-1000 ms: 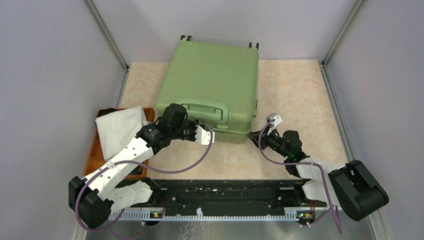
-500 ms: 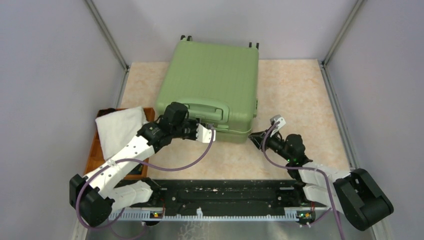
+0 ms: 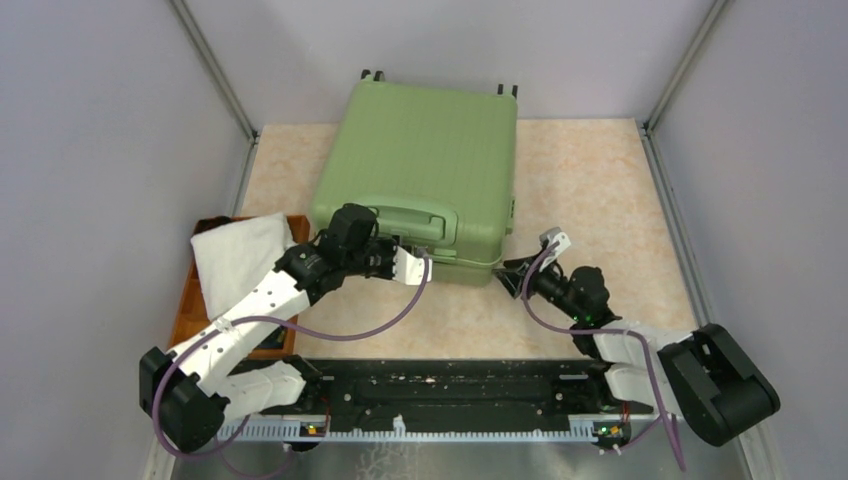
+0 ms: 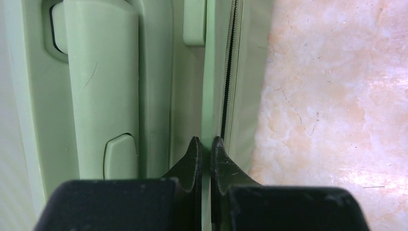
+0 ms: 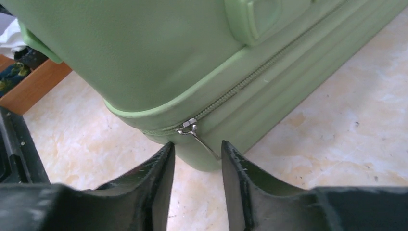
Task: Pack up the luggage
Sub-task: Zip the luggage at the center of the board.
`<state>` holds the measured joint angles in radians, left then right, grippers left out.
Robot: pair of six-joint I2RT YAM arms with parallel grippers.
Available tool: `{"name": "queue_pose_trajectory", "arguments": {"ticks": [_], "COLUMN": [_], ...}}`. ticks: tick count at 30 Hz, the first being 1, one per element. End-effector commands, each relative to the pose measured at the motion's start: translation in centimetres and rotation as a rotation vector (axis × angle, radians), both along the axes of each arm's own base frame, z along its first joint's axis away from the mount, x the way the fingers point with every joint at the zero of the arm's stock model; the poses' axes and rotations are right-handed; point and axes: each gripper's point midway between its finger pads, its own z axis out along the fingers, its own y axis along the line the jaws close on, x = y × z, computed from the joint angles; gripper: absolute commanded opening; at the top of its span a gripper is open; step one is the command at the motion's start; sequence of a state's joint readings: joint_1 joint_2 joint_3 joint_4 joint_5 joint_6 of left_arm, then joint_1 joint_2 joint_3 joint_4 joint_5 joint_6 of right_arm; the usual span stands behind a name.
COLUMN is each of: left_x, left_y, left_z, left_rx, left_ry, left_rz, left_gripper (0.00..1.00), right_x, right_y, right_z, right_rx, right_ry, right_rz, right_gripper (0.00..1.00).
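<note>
The luggage (image 3: 425, 150) lies flat and closed on the table, a light-green ribbed shell with its handle (image 3: 408, 220) at the near side. My left gripper (image 3: 427, 258) is at the near rim beside the handle (image 4: 101, 82). Its jaws (image 4: 206, 142) are nearly together, with the thin green rim of the lid between them, next to the zipper line (image 4: 227, 82). My right gripper (image 3: 508, 270) is open at the near right corner of the luggage (image 5: 144, 53). The metal zipper pull (image 5: 195, 132) hangs just ahead of and between its fingertips (image 5: 197, 147), untouched.
An orange-brown tray (image 3: 185, 300) with a folded white cloth (image 3: 240, 255) sits to the left of the luggage, under my left arm. Grey walls close in the table on the left, right and back. The black arm rail runs along the near edge (image 3: 450, 390).
My right arm drew back a little, then edged forward again to the luggage's corner. My left gripper has stayed at the rim.
</note>
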<state>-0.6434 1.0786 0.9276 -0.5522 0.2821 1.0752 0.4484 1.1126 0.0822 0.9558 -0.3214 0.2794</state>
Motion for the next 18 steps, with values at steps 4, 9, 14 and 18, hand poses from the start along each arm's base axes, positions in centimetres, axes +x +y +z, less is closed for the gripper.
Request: {"name": "queue_pose_trajectory", "arguments": {"ticks": [4,9,14,18], "left_x": [4.2,4.3,4.3,4.6], "left_y": [-2.2,-2.3,-2.6,-3.0], "left_z": [16.7,16.6,16.6,16.6], "left_rx": [-0.289,-0.290,-0.303,-0.318], "left_ry": [-0.505,-0.500,-0.489,-0.482], "left_rz": [0.007,0.014,0.016,0.025], "left_gripper": [0.00,0.00,0.00,0.00], "right_x": [1.0,0.3,-0.7,-1.8], "right_y": [1.4,0.6,-0.1,0.5], "right_z": [2.1,2.8,3.0,2.2], "right_rx": [0.009,0.047,0.055,0.033], "right_ry": [-0.076,-0.087,-0.067,-0.039], "right_rz": [0.063,0.028,0.004,0.023], "right_gripper": [0.05,0.00,0.00,0.00]}}
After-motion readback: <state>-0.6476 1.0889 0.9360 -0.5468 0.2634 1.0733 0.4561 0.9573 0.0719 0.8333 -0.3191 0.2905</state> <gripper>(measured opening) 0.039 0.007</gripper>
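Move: The zip tab hangs at the luggage's front right corner, its middle about 1 cm ahead and 2 cm left of the right hand, level with the half-open fingers, its free end by one fingertip. The side latch is roughly 9 cm ahead, 1 cm left and 4 cm up; the carry handle some 9 cm ahead, 15 cm left and 8 cm up. From the left hand the tab is about 12 cm right, 2 cm back and 6 cm lower. The right hand slips about 1 cm left, in towards the corner of the luggage, while its half-open fingers close fully and pinch the hanging zip tab. With the tab gripped and the hand's attitude all but unchanged, it then draws up, right and back together, about 2 cm in all and away from the corner, while the left hand keeps its pinch on the luggage's rim near the carry handle. ##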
